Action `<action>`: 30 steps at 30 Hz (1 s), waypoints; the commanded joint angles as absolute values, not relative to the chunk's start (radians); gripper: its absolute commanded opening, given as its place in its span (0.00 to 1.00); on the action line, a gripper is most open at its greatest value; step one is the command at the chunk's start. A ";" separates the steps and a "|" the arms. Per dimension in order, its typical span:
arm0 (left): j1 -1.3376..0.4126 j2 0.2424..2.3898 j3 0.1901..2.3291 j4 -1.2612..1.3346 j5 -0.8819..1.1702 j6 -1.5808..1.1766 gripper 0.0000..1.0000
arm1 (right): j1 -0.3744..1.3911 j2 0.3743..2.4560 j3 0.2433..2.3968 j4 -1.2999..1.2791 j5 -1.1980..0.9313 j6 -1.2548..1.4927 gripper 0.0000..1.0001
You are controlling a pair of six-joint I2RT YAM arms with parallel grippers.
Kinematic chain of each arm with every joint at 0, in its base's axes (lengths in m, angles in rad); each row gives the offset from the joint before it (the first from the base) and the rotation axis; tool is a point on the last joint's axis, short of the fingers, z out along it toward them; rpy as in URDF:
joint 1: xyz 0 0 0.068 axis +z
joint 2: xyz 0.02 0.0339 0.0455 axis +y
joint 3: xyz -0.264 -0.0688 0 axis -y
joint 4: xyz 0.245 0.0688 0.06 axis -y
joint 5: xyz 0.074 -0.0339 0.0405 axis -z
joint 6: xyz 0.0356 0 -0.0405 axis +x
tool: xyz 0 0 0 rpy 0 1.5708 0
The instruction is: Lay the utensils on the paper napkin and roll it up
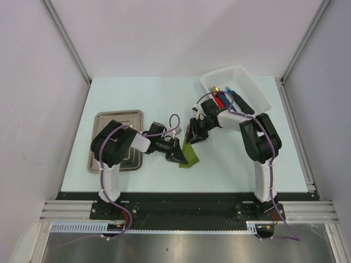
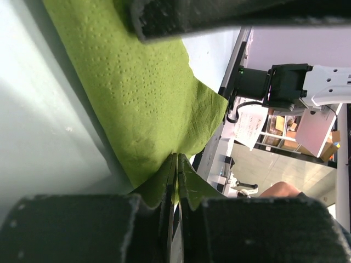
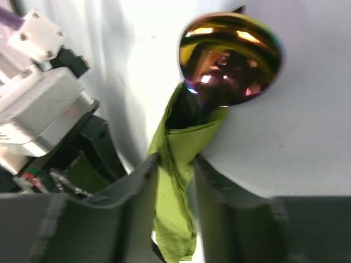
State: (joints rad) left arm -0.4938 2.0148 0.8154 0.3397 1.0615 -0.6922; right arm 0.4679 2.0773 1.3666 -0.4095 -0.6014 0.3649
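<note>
The olive-green paper napkin [image 1: 190, 156] lies partly rolled on the table between the two grippers. My left gripper [image 1: 178, 152] is at its left side. In the left wrist view the left gripper [image 2: 176, 159] is shut on an edge of the napkin [image 2: 137, 82], whose sheet spreads away over the table. In the right wrist view a shiny iridescent spoon bowl [image 3: 230, 57] sticks out of the napkin roll [image 3: 178, 181]. My right gripper [image 3: 175, 159] straddles that roll with its fingers [image 3: 137, 186] apart, open. The other utensils are hidden.
A silver metal tray [image 1: 118, 118] lies at the left, partly under the left arm. A white mesh basket [image 1: 258, 90] at the back right holds a red piece [image 1: 221, 101] and a blue one [image 1: 229, 89]. The left arm's wrist [image 3: 38, 109] is close beside the right gripper.
</note>
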 commanded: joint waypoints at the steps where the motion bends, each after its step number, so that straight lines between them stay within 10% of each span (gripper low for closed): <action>1: -0.485 2.023 0.807 0.391 0.991 -0.690 0.10 | 0.480 2.132 1.362 -0.476 -0.494 0.325 0.25; 5: -0.479 2.010 0.808 0.419 0.980 -0.707 0.11 | 0.468 2.132 1.364 -0.460 -0.515 0.340 0.00; 9: -0.472 1.970 0.813 0.408 0.965 -0.692 0.12 | 0.448 2.114 1.361 -0.420 -0.552 0.356 0.00; 30: -0.305 1.456 1.003 -0.077 0.689 -0.249 0.84 | 0.407 1.846 1.358 -0.184 -0.742 0.397 0.00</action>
State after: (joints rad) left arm -0.3214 1.5558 0.9466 0.0326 0.7616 -0.3969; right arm 0.4088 1.9652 1.3365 -0.2733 -0.6647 0.3927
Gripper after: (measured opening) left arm 0.802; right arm 0.018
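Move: The rolled napkin's middle is about 5 cm back and 2 cm left of the right hand, which is straddling its far end low over the table. The spoon's bowl sticks out some 5 cm ahead and 2 cm left of that hand. The left hand is at the near end, the napkin's middle about 6 cm ahead and 2 cm right; the tray's middle is roughly 29 cm to its left and 9 cm ahead. Shut the right fingers on the napkin roll just short of the spoon's bowl, and keep that pinch as you lift the roll about 5 cm and carry it some 3 cm forward. Once the right grip is closed, open the left gripper wide to let go of the near end and draw it up about 13 cm, forward and a little left, clear of the napkin, rolling the wrist some 35 degrees. ##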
